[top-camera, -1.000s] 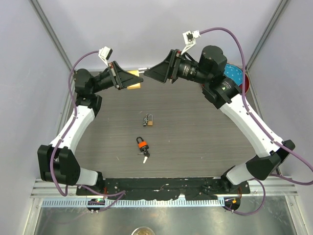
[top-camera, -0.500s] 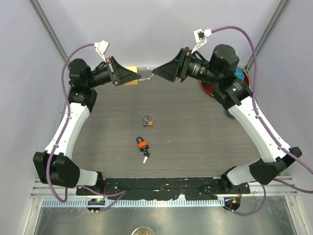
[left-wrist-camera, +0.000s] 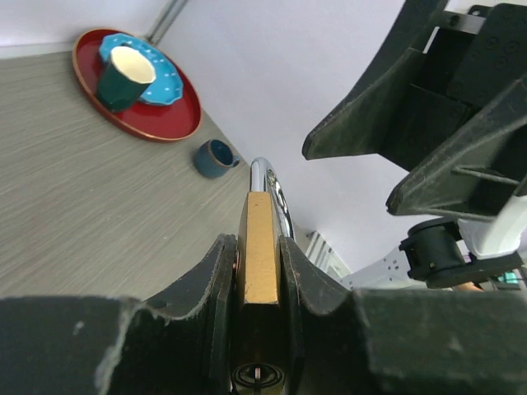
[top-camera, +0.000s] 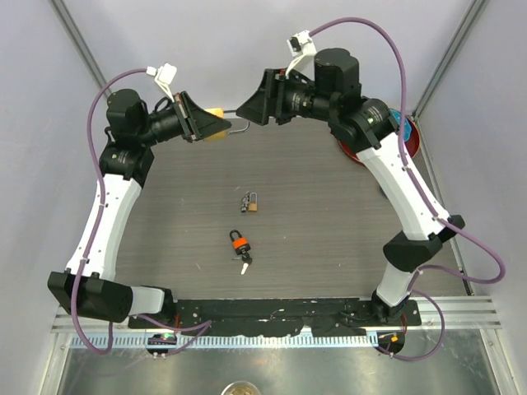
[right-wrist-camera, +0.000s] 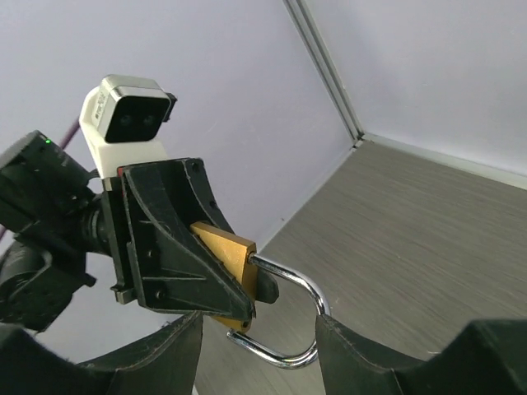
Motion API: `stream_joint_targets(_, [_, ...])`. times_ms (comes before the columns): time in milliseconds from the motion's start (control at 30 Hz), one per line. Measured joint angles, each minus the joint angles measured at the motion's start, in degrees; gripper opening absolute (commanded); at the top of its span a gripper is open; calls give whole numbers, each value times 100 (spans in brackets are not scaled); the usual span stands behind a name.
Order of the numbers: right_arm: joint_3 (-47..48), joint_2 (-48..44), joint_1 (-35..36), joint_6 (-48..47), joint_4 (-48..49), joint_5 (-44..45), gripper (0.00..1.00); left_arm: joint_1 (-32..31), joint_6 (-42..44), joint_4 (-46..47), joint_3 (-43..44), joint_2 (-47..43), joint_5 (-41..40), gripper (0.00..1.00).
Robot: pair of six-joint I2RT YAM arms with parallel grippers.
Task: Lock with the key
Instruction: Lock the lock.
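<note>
A brass padlock (top-camera: 216, 114) is held in the air over the table's far edge, and my left gripper (top-camera: 211, 124) is shut on its body. The left wrist view shows the brass body (left-wrist-camera: 259, 247) pinched between both pads, its keyhole end toward the camera, and the steel shackle (left-wrist-camera: 265, 176) pointing away. In the right wrist view the shackle (right-wrist-camera: 306, 290) looks swung open beside the padlock (right-wrist-camera: 224, 245). My right gripper (right-wrist-camera: 257, 350) is open, one finger on each side of the shackle. A key (top-camera: 244, 265) lies on the table by an orange padlock (top-camera: 240, 243).
A small dark padlock with keys (top-camera: 250, 202) lies mid-table. A red tray (left-wrist-camera: 177, 123) holding a blue plate and a dark green cup (left-wrist-camera: 123, 78) stands at the far right, with a small blue cup (left-wrist-camera: 216, 156) beside it. Walls close off the back and sides.
My left gripper has lifted the brass padlock a little higher and further back. The right gripper drew away, then swung left, and now faces the shackle closely.
</note>
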Motion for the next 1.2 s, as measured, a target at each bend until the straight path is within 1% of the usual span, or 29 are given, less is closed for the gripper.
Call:
stream_joint_targets(33, [286, 175, 63, -96, -258, 118, 61, 0, 81, -142, 37, -4, -87, 0])
stream_joint_targets(133, [754, 481, 173, -243, -697, 363, 59, -13, 354, -603, 151, -7, -319, 0])
stream_joint_targets(167, [804, 527, 197, -269, -802, 428, 57, -20, 428, -719, 173, -7, -382, 0])
stream_joint_targets(200, [809, 551, 208, -289, -887, 496, 53, -22, 481, -796, 188, -7, -411, 0])
stream_joint_targets(300, [804, 610, 243, -365, -1110, 658, 49, -33, 581, -992, 223, -7, -494, 0])
stream_joint_targets(367, [737, 621, 264, -409, -1163, 820, 47, -46, 619, -1038, 223, -7, -522, 0])
stream_joint_targets(500, [507, 621, 271, -431, -1174, 1084, 45, -70, 634, -1078, 223, -7, -531, 0])
stream_joint_targets(900, [385, 800, 328, -433, -1012, 1176, 38, -125, 632, -1119, 223, -7, -529, 0])
stream_joint_targets(933, [380, 804, 334, -431, -977, 1174, 37, -131, 632, -1119, 223, -7, -527, 0])
stream_joint_targets(1000, [363, 809, 337, -426, -909, 1154, 30, -131, 632, -1117, 223, -7, -529, 0])
stream_joint_targets(1033, [352, 809, 337, -424, -881, 1128, 28, -131, 632, -1115, 223, -7, -531, 0])
stream_joint_targets(1167, [304, 811, 343, -420, -789, 1099, 13, -131, 605, -1110, 223, -7, -533, 0])
stream_joint_targets(1200, [289, 813, 343, -428, -776, 1091, 11, -129, 581, -1110, 223, -7, -538, 0])
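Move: Some 4 cm to the left of the open right hand, about 3 cm ahead and 6 cm below, is the middle of the brass padlock's shackle; the padlock body lies beyond it, about 8 cm left, 2 cm ahead and 6 cm below that hand. Far beneath, on the table, the small padlock is level with the right hand, 3 cm left and about 47 cm down. From the left hand, which already grips the body, the shackle is 5 cm right, 2 cm ahead, about level. Dropping about 8 cm while easing some 3 cm forward, the right hand tips its left-pointing fingers down by roughly 15 degrees and comes onto the rounded end of the shackle, then drifts slightly left as its fingers close and pinch the bow between their tips. The left hand keeps its grip on the padlock body, sinking about 2 cm with a small tilt before holding still. ##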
